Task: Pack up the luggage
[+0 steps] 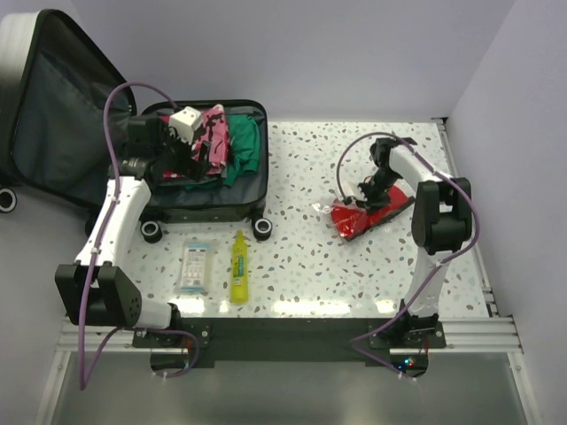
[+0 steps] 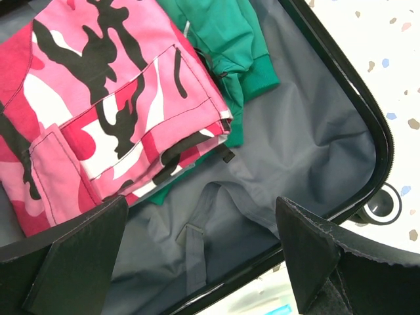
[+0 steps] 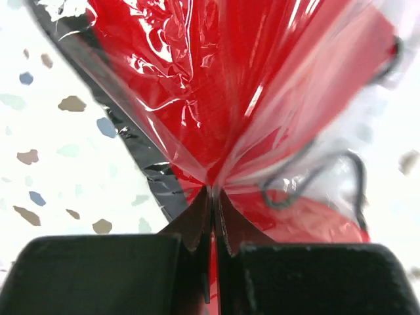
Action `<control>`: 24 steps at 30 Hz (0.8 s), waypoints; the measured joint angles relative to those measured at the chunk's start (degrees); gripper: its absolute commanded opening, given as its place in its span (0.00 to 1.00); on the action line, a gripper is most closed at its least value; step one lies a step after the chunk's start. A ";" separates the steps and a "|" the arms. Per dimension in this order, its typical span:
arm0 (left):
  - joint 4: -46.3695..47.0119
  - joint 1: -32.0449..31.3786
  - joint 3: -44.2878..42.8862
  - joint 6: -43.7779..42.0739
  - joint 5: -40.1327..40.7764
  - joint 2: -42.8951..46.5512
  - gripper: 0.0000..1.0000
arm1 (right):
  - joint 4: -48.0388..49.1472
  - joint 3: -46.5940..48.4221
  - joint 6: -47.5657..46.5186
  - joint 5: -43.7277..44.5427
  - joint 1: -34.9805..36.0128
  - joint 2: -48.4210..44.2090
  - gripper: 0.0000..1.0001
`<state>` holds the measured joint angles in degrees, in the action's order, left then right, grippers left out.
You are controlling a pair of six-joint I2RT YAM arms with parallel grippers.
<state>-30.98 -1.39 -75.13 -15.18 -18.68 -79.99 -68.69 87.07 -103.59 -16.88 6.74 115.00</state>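
The luggage [image 1: 213, 211] lies open at the back left of the table, its lid [image 1: 53, 115] propped up against the wall. A folded pink camouflage garment [image 2: 98, 111] and a green garment [image 2: 230, 39] lie on its dark grey lining [image 2: 302, 144]. My left gripper [image 1: 182, 155] hovers over the open case, open with nothing between its fingers [image 2: 79, 262]. At the right, my right gripper [image 3: 213, 193] is shut on the clear wrapping of a red plastic-wrapped package [image 3: 216, 79] that rests on the table [image 1: 368, 214].
A white and blue flat packet [image 1: 197, 266] and a yellow bottle [image 1: 239, 266] lie side by side on the speckled table in front of the luggage. A grey strap [image 2: 193, 252] lies across the lining. A black wheel [image 2: 384, 205] sits at the case's corner.
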 measured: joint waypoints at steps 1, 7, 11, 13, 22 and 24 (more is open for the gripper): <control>0.00 0.26 -0.09 0.15 -0.09 0.00 1.00 | -1.64 2.38 2.78 -0.87 0.02 0.00 0.00; -0.26 4.17 -2.36 1.73 -0.79 0.00 1.00 | -5.60 26.71 23.12 -6.69 2.56 0.24 0.00; -1.22 9.44 -6.01 3.98 -1.49 -0.04 1.00 | -3.41 39.15 40.39 -9.53 8.66 0.11 0.00; -1.51 11.89 -7.80 4.74 -1.77 -0.15 1.00 | -0.92 41.57 48.04 -9.33 13.14 0.11 0.00; -1.68 14.88 -10.36 5.60 -1.55 1.92 1.00 | 17.90 46.36 72.06 -2.38 34.95 6.08 0.00; -1.68 14.95 -10.36 5.62 -1.36 3.85 1.00 | 21.55 47.04 74.69 0.17 38.40 8.70 0.00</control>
<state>-32.67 13.56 -85.49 -9.56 -20.03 -76.14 -47.13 134.10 -28.91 -16.71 45.15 123.70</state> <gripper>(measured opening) 0.997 0.010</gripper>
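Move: The red bag is already pinched in the right hand, low over the table. The suitcase it is bound for has its middle about 46 cm to that hand's left, 12 cm farther out and a few centimetres higher. Inside, the pink camo garment lies roughly 51 cm left and 14 cm ahead, while the yellow bottle is some 39 cm left and 17 cm back. From the left hand, the suitcase's middle is about 8 cm ahead, 2 cm left and 17 cm below. The red bag, still pinched in the shut right fingers, is whisked up and about 8 cm forward off the table, then swept fast to the left towards the open suitcase, nearly 40 cm in all, easing back slightly as the wrist swings clockwise and its left side rolls up. The empty left hand, fingers wide open, makes room, sliding some 10 cm left and rising about as much. ##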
